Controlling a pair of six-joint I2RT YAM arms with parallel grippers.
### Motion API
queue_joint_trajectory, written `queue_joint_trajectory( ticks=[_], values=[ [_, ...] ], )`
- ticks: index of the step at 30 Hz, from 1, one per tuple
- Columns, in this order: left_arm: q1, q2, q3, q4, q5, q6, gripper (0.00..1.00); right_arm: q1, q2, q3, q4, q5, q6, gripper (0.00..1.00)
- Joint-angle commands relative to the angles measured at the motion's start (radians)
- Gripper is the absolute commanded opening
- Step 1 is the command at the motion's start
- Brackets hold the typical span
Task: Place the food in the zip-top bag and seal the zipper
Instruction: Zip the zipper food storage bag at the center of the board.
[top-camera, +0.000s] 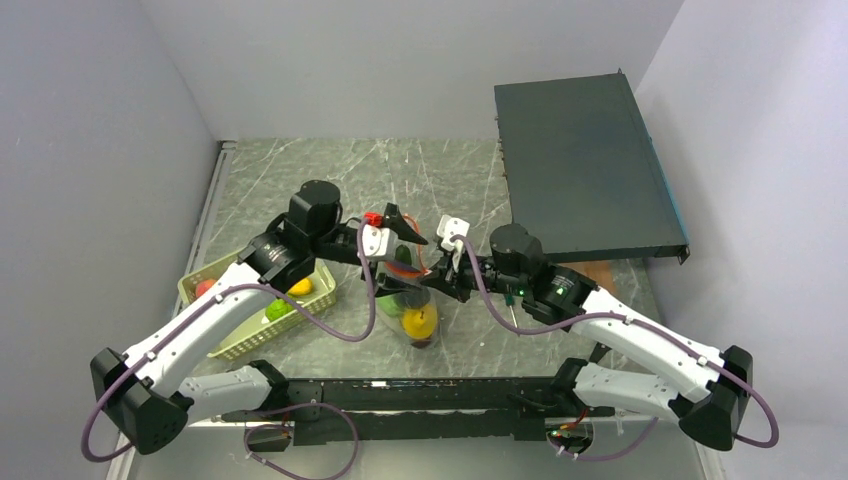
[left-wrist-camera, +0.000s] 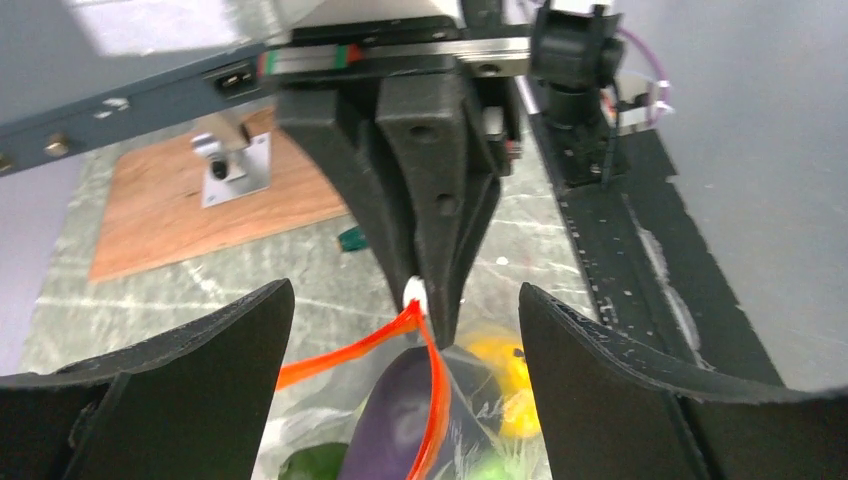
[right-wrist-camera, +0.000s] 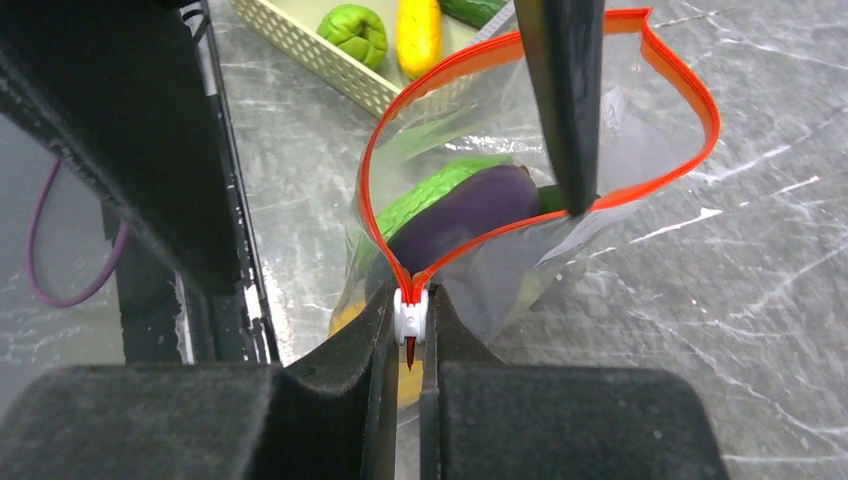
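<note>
The zip-top bag (top-camera: 408, 305) hangs at the table's middle, its mouth held open as a loop. My right gripper (right-wrist-camera: 410, 302) is shut on the white slider (right-wrist-camera: 410, 315) at one end of the red-orange zipper (right-wrist-camera: 690, 90). Inside the bag lie a dark purple eggplant (right-wrist-camera: 470, 205), a green cucumber (right-wrist-camera: 430, 192) and a yellow fruit (left-wrist-camera: 505, 370). My left gripper (left-wrist-camera: 405, 300) stands wide open over the mouth, holding nothing. One of its fingers (right-wrist-camera: 565, 100) reaches down to the far strip. More food lies in the basket: a green pepper (right-wrist-camera: 352, 30) and a yellow piece (right-wrist-camera: 418, 35).
The light green slatted basket (top-camera: 250, 338) sits at the left beside the left arm. A dark flat box (top-camera: 585, 170) fills the back right, with a wooden board (left-wrist-camera: 190, 200) in front of it. Grey walls close in on both sides.
</note>
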Motion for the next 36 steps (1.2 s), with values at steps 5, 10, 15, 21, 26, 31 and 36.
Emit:
queue_joint_trajectory(
  ticks=[5,10,15,21,26,31,36],
  values=[
    [-0.01,0.056,0.064,-0.13,0.233,0.142,0.87,-0.001,0.004,0.115,-0.025,-0.094,-0.06,0.0],
    [-0.009,0.055,-0.017,-0.016,0.207,0.103,0.86,-0.001,0.019,0.154,-0.061,-0.113,-0.066,0.0],
    [-0.01,0.091,-0.006,-0.016,0.141,0.075,0.76,0.0,0.045,0.184,-0.103,-0.118,-0.082,0.0],
    [-0.01,0.066,-0.044,0.018,0.067,0.072,0.56,0.0,0.072,0.223,-0.171,-0.092,-0.108,0.0],
    [-0.008,0.024,-0.076,0.013,-0.005,0.118,0.38,0.0,0.071,0.237,-0.236,-0.029,-0.139,0.0],
    [-0.008,0.035,-0.062,-0.014,-0.02,0.138,0.11,-0.001,0.041,0.205,-0.216,-0.013,-0.121,0.04],
    [-0.008,0.022,-0.083,0.016,-0.033,0.134,0.0,-0.001,0.012,0.146,-0.155,0.028,-0.072,0.45]
  ],
)
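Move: The zipper's end with its white slider lies about 5 cm below the wide-open left hand and 2 cm to its right, level with it fore and aft. The right hand still grips that end, the slider 1 cm to the left of its fingertips. From the left hand, the yellow pepper is some 5 cm back, straight in line sideways and 22 cm down; the screwdriver is about 20 cm right, level fore and aft and 28 cm down. Left hand sinks about 5 cm and pinches the zipper beside the slider as the right fingers open. ##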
